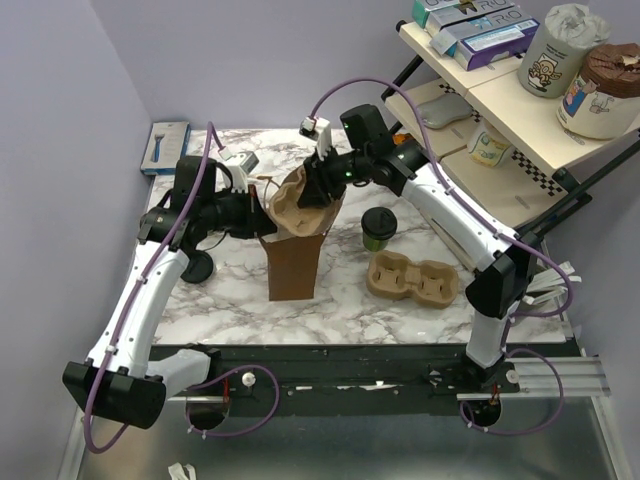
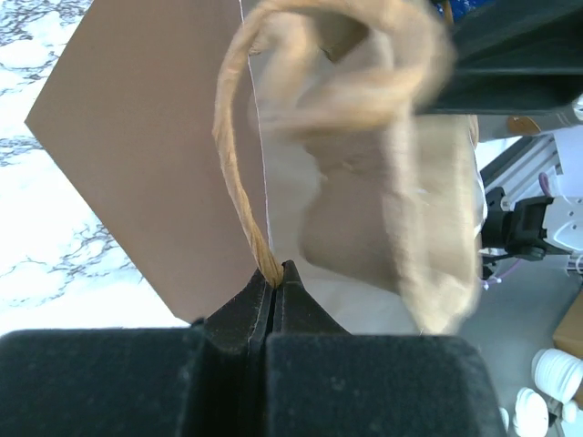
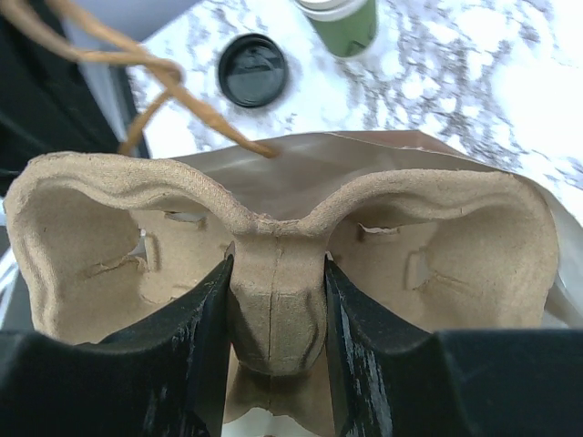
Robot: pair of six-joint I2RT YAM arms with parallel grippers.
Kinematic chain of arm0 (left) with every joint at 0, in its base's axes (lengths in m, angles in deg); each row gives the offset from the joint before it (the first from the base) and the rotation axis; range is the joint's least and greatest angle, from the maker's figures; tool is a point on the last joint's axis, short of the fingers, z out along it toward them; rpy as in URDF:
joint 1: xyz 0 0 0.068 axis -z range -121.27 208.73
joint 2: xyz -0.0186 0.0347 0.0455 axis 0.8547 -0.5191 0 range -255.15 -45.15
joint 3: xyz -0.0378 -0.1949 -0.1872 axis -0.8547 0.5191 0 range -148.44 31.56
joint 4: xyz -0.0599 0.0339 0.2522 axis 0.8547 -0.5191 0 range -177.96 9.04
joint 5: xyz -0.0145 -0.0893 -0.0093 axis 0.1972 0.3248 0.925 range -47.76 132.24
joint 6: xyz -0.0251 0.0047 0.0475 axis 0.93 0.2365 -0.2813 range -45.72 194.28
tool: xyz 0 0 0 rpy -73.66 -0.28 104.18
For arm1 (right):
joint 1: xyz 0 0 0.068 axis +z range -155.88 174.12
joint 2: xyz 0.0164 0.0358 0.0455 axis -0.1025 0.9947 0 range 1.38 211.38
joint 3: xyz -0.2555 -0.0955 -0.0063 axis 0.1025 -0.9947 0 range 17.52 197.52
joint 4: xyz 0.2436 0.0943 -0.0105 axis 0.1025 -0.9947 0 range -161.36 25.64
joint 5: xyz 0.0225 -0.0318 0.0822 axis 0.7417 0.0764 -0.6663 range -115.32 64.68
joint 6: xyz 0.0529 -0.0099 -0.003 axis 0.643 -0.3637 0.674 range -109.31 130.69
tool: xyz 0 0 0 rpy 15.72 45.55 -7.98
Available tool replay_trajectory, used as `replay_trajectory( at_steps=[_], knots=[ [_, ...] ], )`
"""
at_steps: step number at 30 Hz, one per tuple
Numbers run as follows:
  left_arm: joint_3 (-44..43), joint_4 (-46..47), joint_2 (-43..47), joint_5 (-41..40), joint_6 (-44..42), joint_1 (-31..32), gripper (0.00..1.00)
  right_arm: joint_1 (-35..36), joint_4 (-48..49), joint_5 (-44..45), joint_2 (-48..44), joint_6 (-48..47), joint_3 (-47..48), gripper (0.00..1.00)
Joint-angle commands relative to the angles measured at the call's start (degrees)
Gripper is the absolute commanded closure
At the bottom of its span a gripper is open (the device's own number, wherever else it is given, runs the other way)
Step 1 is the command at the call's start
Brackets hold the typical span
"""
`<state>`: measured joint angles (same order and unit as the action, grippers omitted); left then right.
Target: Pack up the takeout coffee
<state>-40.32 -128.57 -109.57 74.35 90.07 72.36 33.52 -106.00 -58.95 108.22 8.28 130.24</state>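
The takeout coffee (image 1: 378, 228), a dark-green cup with a black lid, stands upright on the marble table right of the brown paper bag (image 1: 290, 265). My left gripper (image 1: 262, 207) is shut on the bag's twine handle (image 2: 239, 182), its tips (image 2: 275, 270) pinching the cord at the bag's mouth. My right gripper (image 1: 316, 190) is shut on the middle bridge of a brown pulp cup tray (image 3: 278, 300), held tilted over the bag's open top (image 1: 300, 205). Neither gripper touches the coffee.
A second pulp tray (image 1: 412, 280) lies on the table right of the bag. A loose black lid (image 3: 252, 70) and a green cup with no black lid (image 3: 344, 23) sit left of the bag. A shelf rack (image 1: 500, 90) stands at the right.
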Motion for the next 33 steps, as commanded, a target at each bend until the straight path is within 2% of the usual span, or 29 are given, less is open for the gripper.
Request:
replay_trajectory(
  at_steps=[1, 7, 11, 15, 19, 22, 27, 33],
  knots=[
    [-1.07, 2.17, -0.18, 3.65, -0.15, 0.08, 1.00, 0.06, -0.28, 7.09, -1.46, -6.18, -2.24, 0.69],
    [-1.86, 3.14, -2.55, 4.27, 0.29, 0.17, 1.00, 2.26, -0.54, 6.81, -2.79, -15.93, -6.47, 0.72],
    [-2.22, 3.58, -3.69, 5.05, 0.12, 0.17, 1.00, 3.40, -0.98, 9.98, -2.08, -17.45, -6.55, 0.72],
    [-2.57, 4.46, -4.31, 8.13, -0.32, 0.08, 1.00, 3.76, 2.96, 13.67, -1.73, -16.31, -7.08, 0.72],
    [-3.27, 4.46, -4.13, 11.21, -1.81, 0.08, 1.00, 4.55, 8.86, 12.36, -3.66, -24.88, -12.43, 0.72],
    [-3.80, 3.76, -4.31, 10.69, -2.61, 0.17, 1.00, 5.51, 7.29, 13.76, -3.23, -28.25, -12.44, 0.72],
    [-4.15, 4.20, -5.53, 8.76, -0.85, 0.17, 1.00, 5.87, 5.79, 11.39, -3.93, -28.70, -13.41, 0.72],
    [-4.41, 5.07, -6.85, 6.82, 1.52, 0.17, 1.00, 9.20, 3.08, 8.23, -4.98, -37.65, -16.40, 0.73]
  ],
)
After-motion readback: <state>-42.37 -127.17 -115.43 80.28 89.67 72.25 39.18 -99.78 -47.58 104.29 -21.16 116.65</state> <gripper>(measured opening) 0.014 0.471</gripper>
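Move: The right gripper already pinches the cup carrier by its middle bridge. The middle of the paper bag's mouth lies about 4 cm below that gripper, some 3 cm back and 2 cm left. The lidded cup stands about 7 cm ahead, 15 cm right and 22 cm below; the spare carrier is roughly 3 cm back, 23 cm right and 26 cm below. From the left gripper, pinching the bag's rim by its twisted handle, the mouth's middle is about 10 cm right, 4 cm ahead and 2 cm below. Lower the right gripper about 5.5 cm to take the held cup carrier farther down into the bag's mouth. Roll the wrist some 25 degrees as it sinks, so the hand's forward side comes up, and dip the fingertips more steeply, keeping the pinch. Keep the left fingers shut on the bag's rim and handle, easing that hand about 2 cm right and forward. ##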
